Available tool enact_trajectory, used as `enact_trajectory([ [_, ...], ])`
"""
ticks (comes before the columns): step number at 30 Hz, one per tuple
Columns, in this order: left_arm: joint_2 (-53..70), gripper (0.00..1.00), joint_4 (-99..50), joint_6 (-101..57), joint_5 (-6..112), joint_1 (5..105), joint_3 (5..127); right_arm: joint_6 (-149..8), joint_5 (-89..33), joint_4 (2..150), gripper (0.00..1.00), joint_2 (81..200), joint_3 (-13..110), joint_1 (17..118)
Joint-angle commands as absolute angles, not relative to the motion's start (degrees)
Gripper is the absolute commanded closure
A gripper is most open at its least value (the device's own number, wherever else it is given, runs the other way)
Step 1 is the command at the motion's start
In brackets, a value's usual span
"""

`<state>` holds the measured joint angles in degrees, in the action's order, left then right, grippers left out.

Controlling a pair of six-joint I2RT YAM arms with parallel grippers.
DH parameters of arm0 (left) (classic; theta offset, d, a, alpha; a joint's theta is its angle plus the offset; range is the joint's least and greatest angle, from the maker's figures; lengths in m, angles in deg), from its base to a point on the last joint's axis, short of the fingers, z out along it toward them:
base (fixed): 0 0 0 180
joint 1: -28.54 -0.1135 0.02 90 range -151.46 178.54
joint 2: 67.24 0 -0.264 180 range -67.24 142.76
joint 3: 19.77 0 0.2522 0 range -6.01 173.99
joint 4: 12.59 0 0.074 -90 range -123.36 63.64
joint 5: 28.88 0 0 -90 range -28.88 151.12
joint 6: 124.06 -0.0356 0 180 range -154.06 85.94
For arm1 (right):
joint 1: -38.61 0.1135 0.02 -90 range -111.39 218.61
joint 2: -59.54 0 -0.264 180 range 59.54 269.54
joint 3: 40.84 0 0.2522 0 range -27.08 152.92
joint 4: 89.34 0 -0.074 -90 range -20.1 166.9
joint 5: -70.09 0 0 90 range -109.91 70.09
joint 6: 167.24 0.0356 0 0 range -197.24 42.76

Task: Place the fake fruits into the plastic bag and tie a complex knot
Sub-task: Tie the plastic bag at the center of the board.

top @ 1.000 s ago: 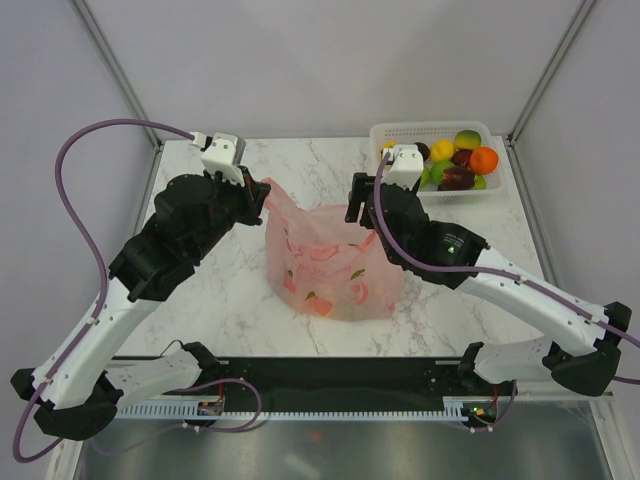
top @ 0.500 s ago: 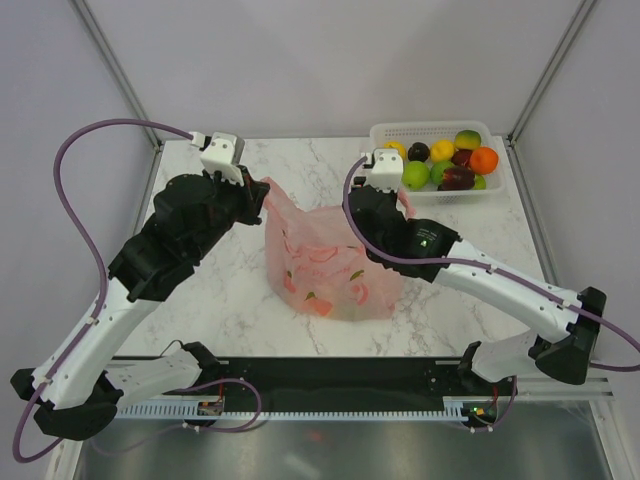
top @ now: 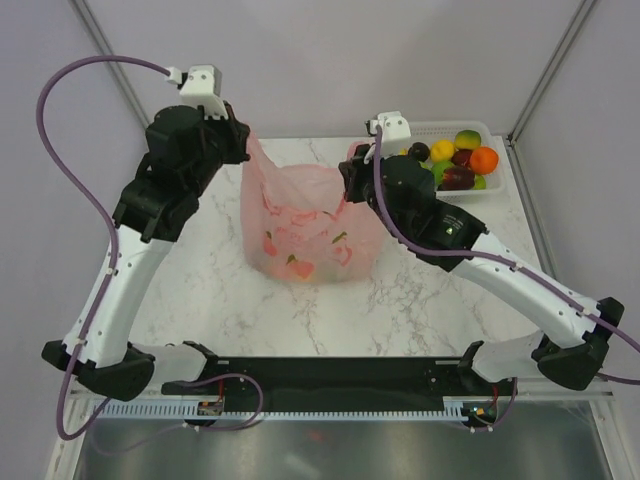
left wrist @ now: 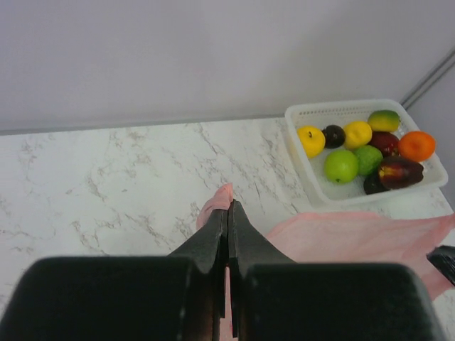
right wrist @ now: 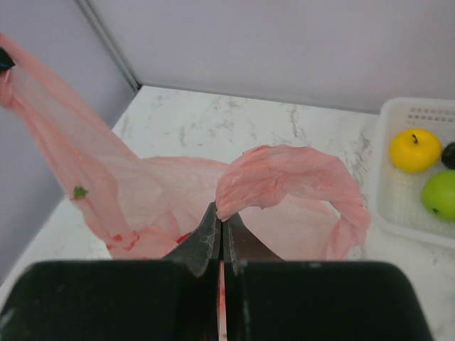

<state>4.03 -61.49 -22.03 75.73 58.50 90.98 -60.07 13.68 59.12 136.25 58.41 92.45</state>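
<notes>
The pink plastic bag [top: 300, 215] hangs stretched between my two grippers above the marble table. My left gripper [top: 244, 143] is shut on the bag's left handle [left wrist: 216, 204], its fingertips pinching the pink film. My right gripper [right wrist: 220, 212] is shut on the right handle loop [right wrist: 291, 174], which arches past its tips. In the top view the right gripper [top: 352, 183] sits at the bag's right upper corner. The fake fruits [top: 452, 160] lie in the white basket [left wrist: 313, 186]: yellow, green, orange, dark red and dark purple ones. No knot shows.
The white lattice basket [top: 402, 130] stands at the table's far right corner, just behind the right wrist. Metal frame posts [top: 110, 50] rise at the back corners. Bare marble [top: 420, 300] lies in front of the bag.
The right gripper went from open to shut on the bag's right handle. Both arms rose and moved back, lifting and stretching the bag leftward and farther away.
</notes>
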Motion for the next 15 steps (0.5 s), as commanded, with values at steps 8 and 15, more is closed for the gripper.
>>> enact_trajectory([
  [8,7.56,0.98,-62.83,-20.44,66.39,42.10,97.18,-55.61,-25.95,64.24,1.00,136.09,60.90,74.65],
  [15,9.13,0.97,-60.12,-19.29,66.48,35.93,91.38,-55.70,-33.96,72.75,1.00,138.55,55.89,69.38],
])
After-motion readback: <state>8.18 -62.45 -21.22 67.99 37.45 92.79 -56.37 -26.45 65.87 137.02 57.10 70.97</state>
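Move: I already grip one rim corner of the plastic bag in each hand. Its fruit-filled body sags roughly 11 cm to my left hand's right, 8 cm back of it and 33 cm below. From my right hand the body lies some 9 cm to the left, 6 cm back and 28 cm down. The fruit basket stands about 30 cm ahead of my right hand, 24 cm to its right and 34 cm below. My left hand sweeps its corner about 10 cm left and 5 cm forward, away from my right hand, rising a little before dipping. Meanwhile I take my right hand roughly 4 cm forward, easing slightly right, turning counter-clockwise some 20 degrees with its left side lifting. Both grippers stay shut on the film and draw the rim out between them. ##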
